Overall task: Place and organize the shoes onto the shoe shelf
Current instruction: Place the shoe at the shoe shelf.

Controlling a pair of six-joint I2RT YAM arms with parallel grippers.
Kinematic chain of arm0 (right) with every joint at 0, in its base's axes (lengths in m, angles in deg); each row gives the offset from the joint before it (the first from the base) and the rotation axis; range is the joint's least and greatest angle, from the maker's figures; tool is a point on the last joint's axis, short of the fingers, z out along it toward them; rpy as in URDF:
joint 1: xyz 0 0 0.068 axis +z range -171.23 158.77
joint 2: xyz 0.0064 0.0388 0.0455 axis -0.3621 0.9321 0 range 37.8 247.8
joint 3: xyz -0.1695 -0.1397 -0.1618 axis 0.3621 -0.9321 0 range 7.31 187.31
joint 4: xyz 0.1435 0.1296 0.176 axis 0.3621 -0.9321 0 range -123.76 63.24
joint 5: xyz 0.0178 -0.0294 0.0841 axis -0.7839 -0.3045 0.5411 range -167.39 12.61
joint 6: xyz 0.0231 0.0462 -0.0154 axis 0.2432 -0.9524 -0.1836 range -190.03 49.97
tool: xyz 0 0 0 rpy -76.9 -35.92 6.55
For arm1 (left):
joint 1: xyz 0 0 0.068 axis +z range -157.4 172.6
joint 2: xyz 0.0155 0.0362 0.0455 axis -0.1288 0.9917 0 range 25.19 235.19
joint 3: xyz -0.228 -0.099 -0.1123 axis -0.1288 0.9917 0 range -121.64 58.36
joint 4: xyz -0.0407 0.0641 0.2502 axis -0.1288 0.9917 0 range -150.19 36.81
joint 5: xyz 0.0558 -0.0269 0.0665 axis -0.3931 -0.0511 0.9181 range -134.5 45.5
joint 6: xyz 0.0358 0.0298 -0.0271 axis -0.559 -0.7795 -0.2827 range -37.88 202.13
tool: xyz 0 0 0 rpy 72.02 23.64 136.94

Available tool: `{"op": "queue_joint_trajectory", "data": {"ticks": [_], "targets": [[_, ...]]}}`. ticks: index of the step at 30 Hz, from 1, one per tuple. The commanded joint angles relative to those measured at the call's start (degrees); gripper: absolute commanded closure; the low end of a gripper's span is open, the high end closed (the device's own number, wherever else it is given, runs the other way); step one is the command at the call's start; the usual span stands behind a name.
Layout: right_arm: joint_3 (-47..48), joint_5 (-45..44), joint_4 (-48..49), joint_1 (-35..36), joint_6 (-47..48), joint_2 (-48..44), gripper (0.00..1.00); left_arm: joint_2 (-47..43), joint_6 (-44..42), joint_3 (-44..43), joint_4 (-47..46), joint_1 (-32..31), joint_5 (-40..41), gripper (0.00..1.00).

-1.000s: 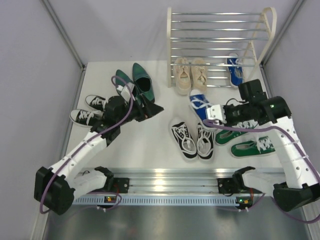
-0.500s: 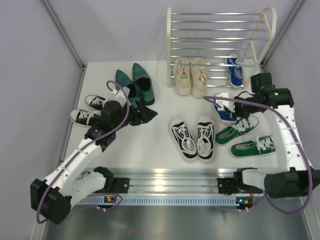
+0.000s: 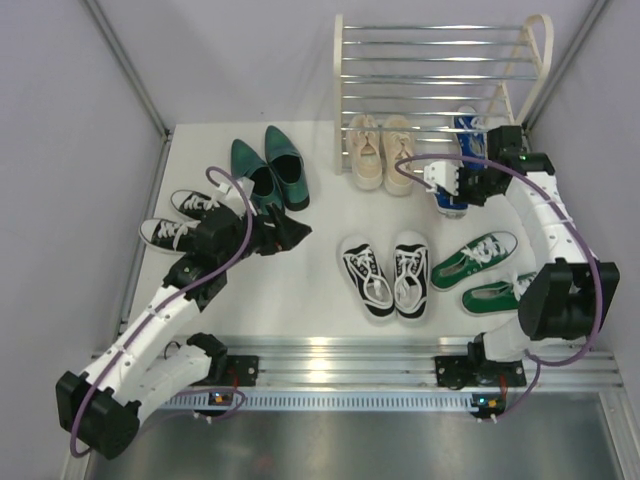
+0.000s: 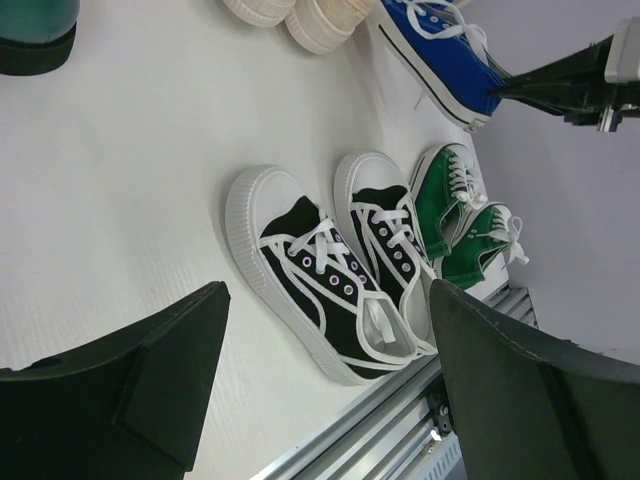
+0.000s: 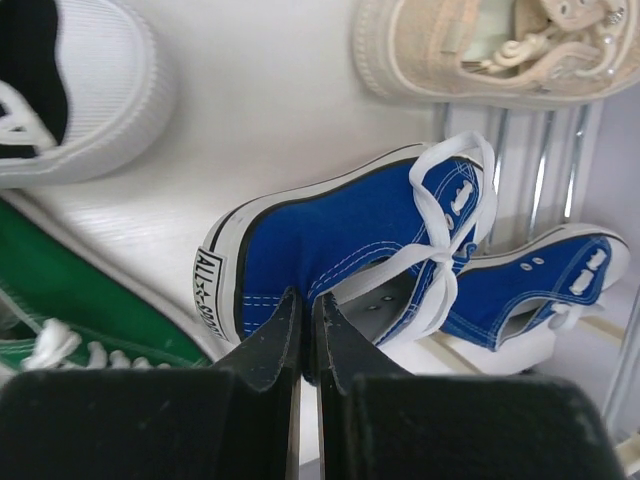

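Note:
The shoe shelf (image 3: 440, 60) stands at the back right, with one blue sneaker (image 3: 470, 133) on its lowest bars. My right gripper (image 3: 462, 182) is shut on the collar of the other blue sneaker (image 5: 340, 240), holding it just in front of the shelf beside its mate (image 5: 530, 290). The beige lace-ups (image 3: 381, 150) sit at the shelf's foot. My left gripper (image 3: 290, 232) hangs open and empty over bare table, between the dark green dress shoes (image 3: 270, 172) and a black-and-white pair (image 4: 330, 270).
Green sneakers (image 3: 475, 258) lie at the right, below my right arm. Another black-and-white pair (image 3: 185, 215) lies at the left edge under my left arm. The aluminium rail (image 3: 330, 360) runs along the near edge. Grey walls close in both sides.
My right arm has carried the blue sneaker from the middle of the table back and right, up to the shelf. My left arm has drawn back slightly, still open.

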Motion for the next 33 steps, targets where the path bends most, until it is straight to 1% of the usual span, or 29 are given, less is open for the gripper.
{"op": "queue_joint_trajectory", "data": {"ticks": [1, 3, 6, 12, 13, 20, 24, 33], "targets": [[4.69, -0.35, 15.87, -0.51, 0.95, 1.88, 1.0, -0.98, -1.04, 0.53, -0.03, 0.33, 0.95, 0.14], [5.13, -0.27, 19.38, -0.6, 0.34, 3.03, 1.0, -0.81, -1.04, 0.61, -0.12, 0.33, 1.04, 0.14], [6.19, 0.35, 22.02, -0.42, 0.25, 5.23, 1.0, -0.54, -0.95, 0.53, -0.3, 0.33, 0.95, 0.14], [6.19, -1.84, 32.83, 0.02, -1.24, 9.71, 1.0, 0.34, -1.04, 0.17, -0.56, 0.24, 0.95, 0.14], [5.67, -2.54, 35.98, 0.02, -1.42, 10.67, 1.0, 0.42, -1.04, 0.17, -0.56, 0.33, 0.86, 0.14], [4.43, -3.52, 43.99, 0.28, 0.33, 14.99, 1.0, 0.51, -0.6, 0.44, -0.47, 0.33, 1.13, 0.14], [4.52, -4.13, 47.77, 0.28, 0.77, 17.45, 1.0, 0.51, -0.34, 0.79, -0.38, 0.24, 1.13, 0.14], [4.87, -6.59, 48.31, 0.11, 2.09, 21.93, 1.0, 0.51, 0.01, 1.4, -0.21, 0.33, 1.39, 0.14]]}}
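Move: The right hand already holds a blue shoe. The free spot for it on the lower shelf tier is about 21 cm ahead, nearly in line and 8 cm below. The shelved blue shoe is 22 cm ahead and 9 cm right; the nearer beige shoe is 18 cm ahead and 13 cm left. The inner green shoe lies 9 cm back, 6 cm right. From the left hand the spot is 32 cm ahead, 46 cm right. Forward first, quickly and almost level, then slowing and sinking onto the shelf's lower tier: the right hand carries the blue shoe some 17 cm out and about 5 cm down, into the space between the beige pair and the shelved blue shoe. The wrist tips about 20 degrees on the way, so the fingers point more forward, and they stay shut on the shoe's ankle edge. ##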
